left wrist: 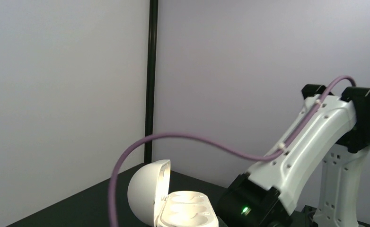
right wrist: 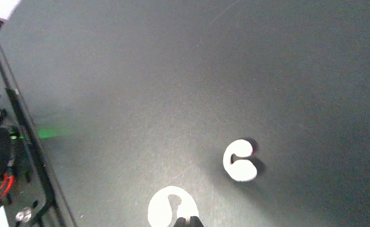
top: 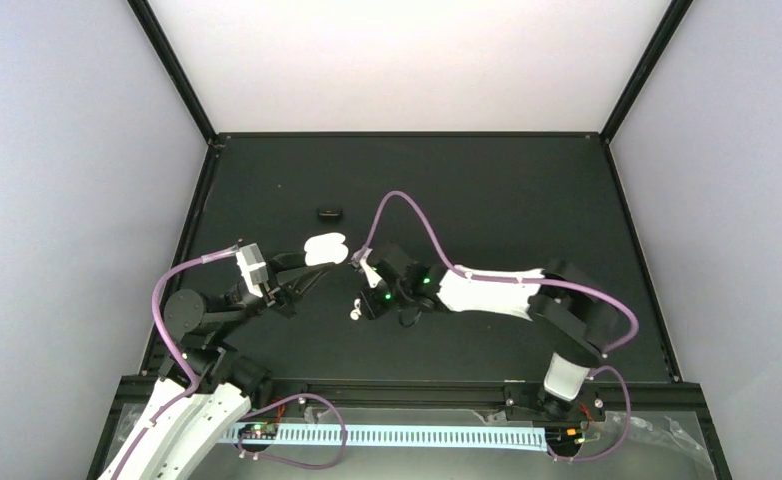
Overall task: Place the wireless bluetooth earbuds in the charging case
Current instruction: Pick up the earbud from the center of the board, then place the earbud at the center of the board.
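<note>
The charging case (top: 325, 248) is a white oval with its lid open, held off the table in my left gripper (top: 305, 266), which is shut on it. In the left wrist view the case (left wrist: 189, 210) shows its empty sockets and upright lid; my left fingers are hidden there. My right gripper (right wrist: 186, 221) is shut on the edge of one white curved earbud (right wrist: 166, 208), raised above the table. The other earbud (right wrist: 240, 161) lies on the black table to its right, apart from it. From above, my right gripper (top: 364, 266) hangs just right of the case, with the loose earbud (top: 353, 309) below it.
A small black oval object (top: 329, 211) lies on the table behind the case. The right arm's purple cable (left wrist: 183, 139) loops across the left wrist view, close over the case. A black frame rail (right wrist: 29, 142) runs along the table's edge.
</note>
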Controlling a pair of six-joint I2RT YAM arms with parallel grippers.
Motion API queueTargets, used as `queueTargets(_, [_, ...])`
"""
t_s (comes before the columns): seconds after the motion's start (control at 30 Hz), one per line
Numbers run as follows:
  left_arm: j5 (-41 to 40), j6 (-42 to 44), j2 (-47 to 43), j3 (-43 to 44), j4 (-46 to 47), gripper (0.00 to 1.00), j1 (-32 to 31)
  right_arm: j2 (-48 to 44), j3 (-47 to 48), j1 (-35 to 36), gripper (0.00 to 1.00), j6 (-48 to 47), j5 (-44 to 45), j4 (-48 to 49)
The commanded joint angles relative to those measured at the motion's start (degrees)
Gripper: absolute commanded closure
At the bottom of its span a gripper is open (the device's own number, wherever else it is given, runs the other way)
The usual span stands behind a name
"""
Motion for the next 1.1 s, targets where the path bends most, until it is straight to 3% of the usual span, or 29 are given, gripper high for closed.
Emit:
queueTargets(0.0, [-0.33, 0.38, 0.37, 0.55, 0.87, 0.98, -0.33, -8.77, -5.64, 0.00, 0.99, 1.58, 4.21, -1.06])
queueTargets(0.2, [-0.26, 0.11, 0.77, 0.39, 0.99, 0.99, -0.32, -21.65, -17.44, -3.06, 0.99, 6.15, 14.98, -3.84])
queueTargets(0.43, [-0.33, -0.39, 0.94, 0.15, 1.46, 0.99, -0.33, -31.78, -30.81, -6.40, 0.99, 23.34, 30.35, -4.79])
queueTargets(0.6, [-1.16, -0.77, 1.38, 0.10, 1.10, 0.99, -0.32, -33.96, -34.39, -6.40, 0.99, 33.55, 35.30, -4.24])
queueTargets(0.77, [-1.51, -0.69, 1.32, 0.11, 0.82, 0.98, -0.33, -32.26, -34.29, -6.36, 0.99, 35.48, 34.96, -3.93])
queueTargets(1.07, [-1.29, -0.67, 1.79, 0.11, 0.95, 0.98, -0.28, -33.80, -32.10, -6.40, 0.65, 28.25, 30.34, -5.29])
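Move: In the right hand's shut fingers one earbud already hangs just off the board. The bare spot near the board's centre where it is taken lies about 22 cm to this hand's right, 1 cm ahead and 4 cm below. The other earbud lies about 4 cm ahead, 1 cm to the right and 4 cm down. From the left hand, that bare spot is some 21 cm to the right, 6 cm ahead and 34 cm below. Swinging right about 22 cm, the right hand carries the pinched earbud away from the other one in a low arc, rising some 3 cm and then sinking about 6 cm to the board near its centre, while turning roughly 50 degrees clockwise. There it stops, opens its fingers partway and lets go of the earbud, staying low over it. ##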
